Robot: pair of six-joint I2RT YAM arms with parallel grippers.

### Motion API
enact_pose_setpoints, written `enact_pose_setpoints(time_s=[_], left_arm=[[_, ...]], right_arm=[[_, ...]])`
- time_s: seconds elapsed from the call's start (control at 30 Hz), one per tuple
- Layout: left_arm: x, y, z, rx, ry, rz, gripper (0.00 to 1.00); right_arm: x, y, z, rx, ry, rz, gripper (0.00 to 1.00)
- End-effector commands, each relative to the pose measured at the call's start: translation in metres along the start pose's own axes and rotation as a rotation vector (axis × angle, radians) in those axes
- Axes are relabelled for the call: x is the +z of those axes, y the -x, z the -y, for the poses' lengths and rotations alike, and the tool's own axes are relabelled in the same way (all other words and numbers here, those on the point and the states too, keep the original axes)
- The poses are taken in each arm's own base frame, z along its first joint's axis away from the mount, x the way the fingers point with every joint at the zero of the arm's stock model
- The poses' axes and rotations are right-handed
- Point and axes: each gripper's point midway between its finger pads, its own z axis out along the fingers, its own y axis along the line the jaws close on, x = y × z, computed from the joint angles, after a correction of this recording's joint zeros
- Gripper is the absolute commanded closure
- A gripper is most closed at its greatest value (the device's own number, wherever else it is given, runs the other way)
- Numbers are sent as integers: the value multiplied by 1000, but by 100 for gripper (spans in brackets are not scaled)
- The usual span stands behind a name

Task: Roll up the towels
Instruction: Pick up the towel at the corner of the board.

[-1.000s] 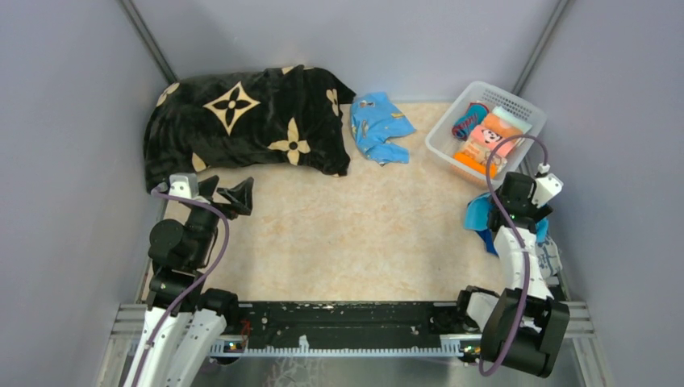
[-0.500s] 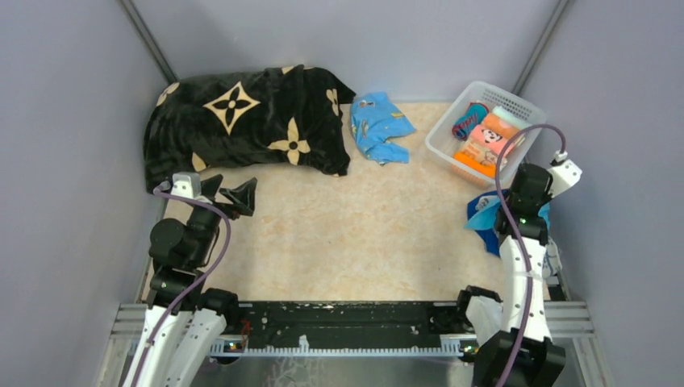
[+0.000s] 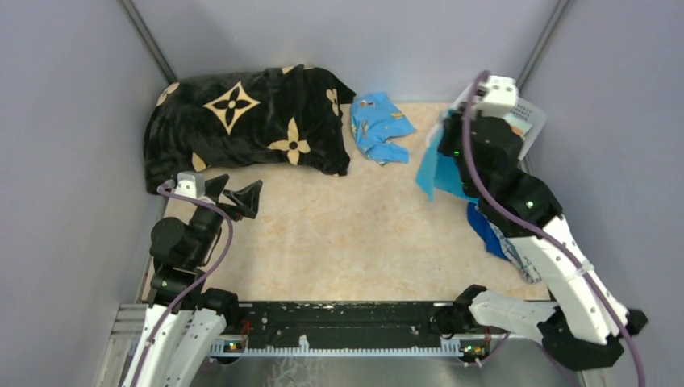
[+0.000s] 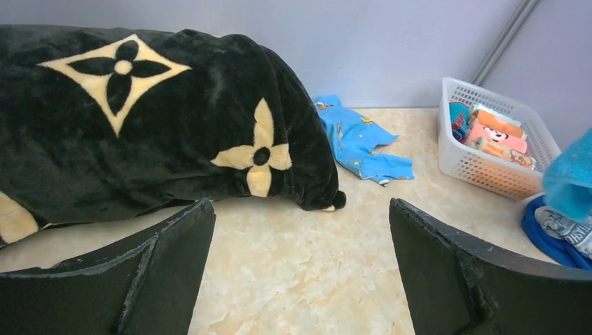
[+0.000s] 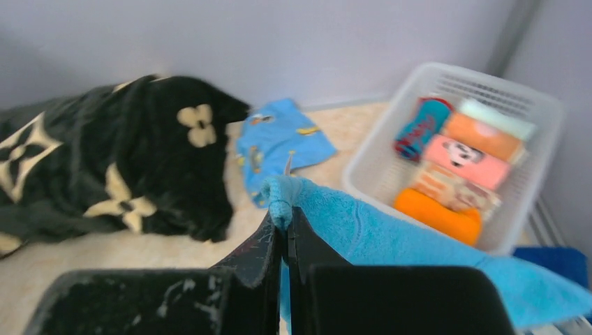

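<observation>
My right gripper [image 5: 285, 220] is shut on a corner of the small turquoise towel [image 5: 391, 237]. The towel hangs in the air [image 3: 434, 171] below the raised right arm, in front of the basket. The royal-blue towel [image 3: 486, 230] lies crumpled on the table at the right edge. A white towel with dark-blue print [image 4: 571, 229] lies on top of it. My left gripper [image 4: 300, 258] stands open well above bare table at the near left [image 3: 235, 197], with nothing between its fingers.
A black blanket with cream flowers [image 3: 242, 121] fills the far left. A light-blue printed garment [image 3: 379, 125] lies beside it. A white basket [image 4: 489, 167] holding several rolled cloths stands at the far right, partly hidden by the right arm in the top view.
My right gripper has shut on the turquoise towel, then risen and swung forward and left, lifting it off the pile. The left arm has barely moved.
</observation>
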Motion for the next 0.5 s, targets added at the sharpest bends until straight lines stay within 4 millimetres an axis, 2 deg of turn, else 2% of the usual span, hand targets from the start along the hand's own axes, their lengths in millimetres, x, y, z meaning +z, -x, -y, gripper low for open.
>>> enact_pose_setpoints(time_s=[0.0, 0.1, 0.27, 0.3, 0.33, 0.37, 0.4, 0.47], left_arm=[[1, 4, 9, 6, -48, 17, 1], [2, 4, 11, 7, -59, 12, 1], [3, 1, 13, 5, -71, -6, 1], [4, 0, 13, 4, -71, -11, 0], [4, -1, 13, 4, -71, -16, 1], [5, -3, 12, 1, -69, -25, 1], [6, -4, 12, 1, -69, -31, 1], [8, -7, 12, -1, -66, -46, 1]], right_arm=[[2, -15, -81, -209, 127, -70, 100], [4, -33, -152, -278, 280, -94, 100], [8, -75, -266, -291, 564, -157, 100], [4, -82, -286, -296, 621, -170, 95], [7, -106, -307, -323, 661, -214, 90], [7, -119, -322, -336, 703, -247, 83], [7, -132, -334, -354, 735, -282, 77], [10, -148, -344, -383, 752, -325, 62]])
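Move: The light-blue towel already hangs from the right hand's shut fingers. The bare middle of the table it is taken to lies about 20 cm left of that hand, practically level with it fore and aft, and some 33 cm below. The black blanket's near right corner is 9 cm ahead and 22 cm left, the patterned blue towel 20 cm ahead and 12 cm left, the basket 20 cm ahead and 14 cm right. From the left hand, that bare middle lies 4 cm ahead, 21 cm right, 22 cm down. The light-blue towel, still pinched at its end, is swept fast to the left over the open table by the right hand, about 32 cm, level at first and then sinking some 10 cm. The wrist swings about 40 degrees counter-clockwise and tips downward; near the end of the sweep the fingers part about a quarter of their range, letting go of the towel. ##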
